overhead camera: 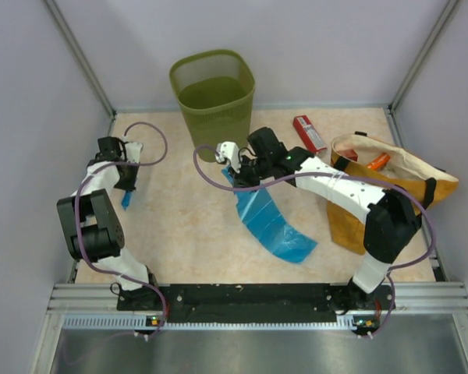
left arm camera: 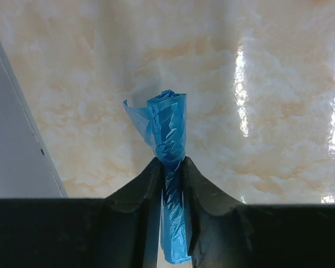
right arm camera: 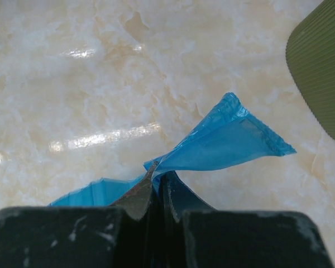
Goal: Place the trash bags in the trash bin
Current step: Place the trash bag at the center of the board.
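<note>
The olive-green mesh trash bin (overhead camera: 211, 93) stands at the back of the table; its side shows in the right wrist view (right arm camera: 321, 67). A long light-blue trash bag (overhead camera: 269, 222) trails across the table's middle. My right gripper (overhead camera: 232, 167) is shut on its upper end (right arm camera: 229, 142), just right of the bin's base, with the jaws pinched together (right arm camera: 161, 178). At the left edge my left gripper (overhead camera: 127, 185) points down. A small scrunched blue trash bag (left arm camera: 168, 125) sits between its narrow-set fingers (left arm camera: 170, 164) and sticks out past the tips.
A flat red box (overhead camera: 309, 132) lies right of the bin. A mustard-orange sack (overhead camera: 390, 191) with black handles fills the right side, an orange item (overhead camera: 378, 161) in its mouth. The grey side wall (left arm camera: 17, 139) is close to my left gripper.
</note>
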{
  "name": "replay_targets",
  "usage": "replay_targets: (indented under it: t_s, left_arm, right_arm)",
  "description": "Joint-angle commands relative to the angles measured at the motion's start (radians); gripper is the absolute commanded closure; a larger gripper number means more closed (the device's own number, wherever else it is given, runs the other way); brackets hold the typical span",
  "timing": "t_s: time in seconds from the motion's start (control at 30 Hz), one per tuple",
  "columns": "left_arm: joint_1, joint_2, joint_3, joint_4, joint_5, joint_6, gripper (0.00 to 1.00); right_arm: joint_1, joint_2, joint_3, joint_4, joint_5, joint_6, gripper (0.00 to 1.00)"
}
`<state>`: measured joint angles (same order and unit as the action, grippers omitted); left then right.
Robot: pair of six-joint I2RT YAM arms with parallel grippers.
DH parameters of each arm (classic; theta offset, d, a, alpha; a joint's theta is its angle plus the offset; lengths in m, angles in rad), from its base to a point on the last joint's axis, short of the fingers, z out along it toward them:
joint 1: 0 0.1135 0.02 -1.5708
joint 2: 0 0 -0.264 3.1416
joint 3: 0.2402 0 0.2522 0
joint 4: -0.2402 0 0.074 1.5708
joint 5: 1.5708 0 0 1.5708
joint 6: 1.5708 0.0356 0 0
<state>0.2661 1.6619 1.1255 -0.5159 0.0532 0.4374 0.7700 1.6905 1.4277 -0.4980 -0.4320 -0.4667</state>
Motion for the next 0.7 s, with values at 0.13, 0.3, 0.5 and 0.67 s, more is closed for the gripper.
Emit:
replay_targets:
  t_s: [0.13,0.3,0.5,0.67]
  left_arm:
    - [0.027,-0.005,-0.010,0.037,0.006,0.055,0.39]
    - [0.032,-0.083,-0.023,0.013,0.126,0.060,0.10]
    - [0.033,-0.198,-0.047,-0.015,0.243,0.054,0.06]
    - [0.032,-0.273,-0.047,-0.070,0.342,0.063,0.06]
  right_arm:
    - [-0.001,0.112,0.134,-0.025,-0.028,0.054,1.00]
    - [-0.001,0.162,0.188,-0.051,-0.007,0.060,1.00]
    - [-0.003,0.225,0.253,-0.082,0.022,0.054,1.00]
    - [-0.005,0.284,0.324,-0.105,0.035,0.059,1.00]
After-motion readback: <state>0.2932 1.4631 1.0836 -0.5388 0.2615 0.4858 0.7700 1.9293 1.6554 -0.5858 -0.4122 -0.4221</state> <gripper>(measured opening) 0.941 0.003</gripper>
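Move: Beside the board's left edge the left hand still has the small folded bag between its already parting fingers, the bag's middle about 1 cm back, 1 cm left and 2 cm below; the bin stands some 31 cm right and 17 cm ahead. From the right hand, the board's centre lies roughly 10 cm below, 2 cm ahead and 3 cm right; the unfolded bag's middle trails 10 cm back, 10 cm right; the bin stands 17 cm ahead, 6 cm left. Opening wide almost on the spot, the left hand lets go of the folded bag near the board's left edge, then rises about 5 cm and eases right, fingertips tilting up a little. Meanwhile the right hand, still pinching one end of the unfolded bag, carries that end forward, left and down, about 3 cm each way, towards the bin's foot. ##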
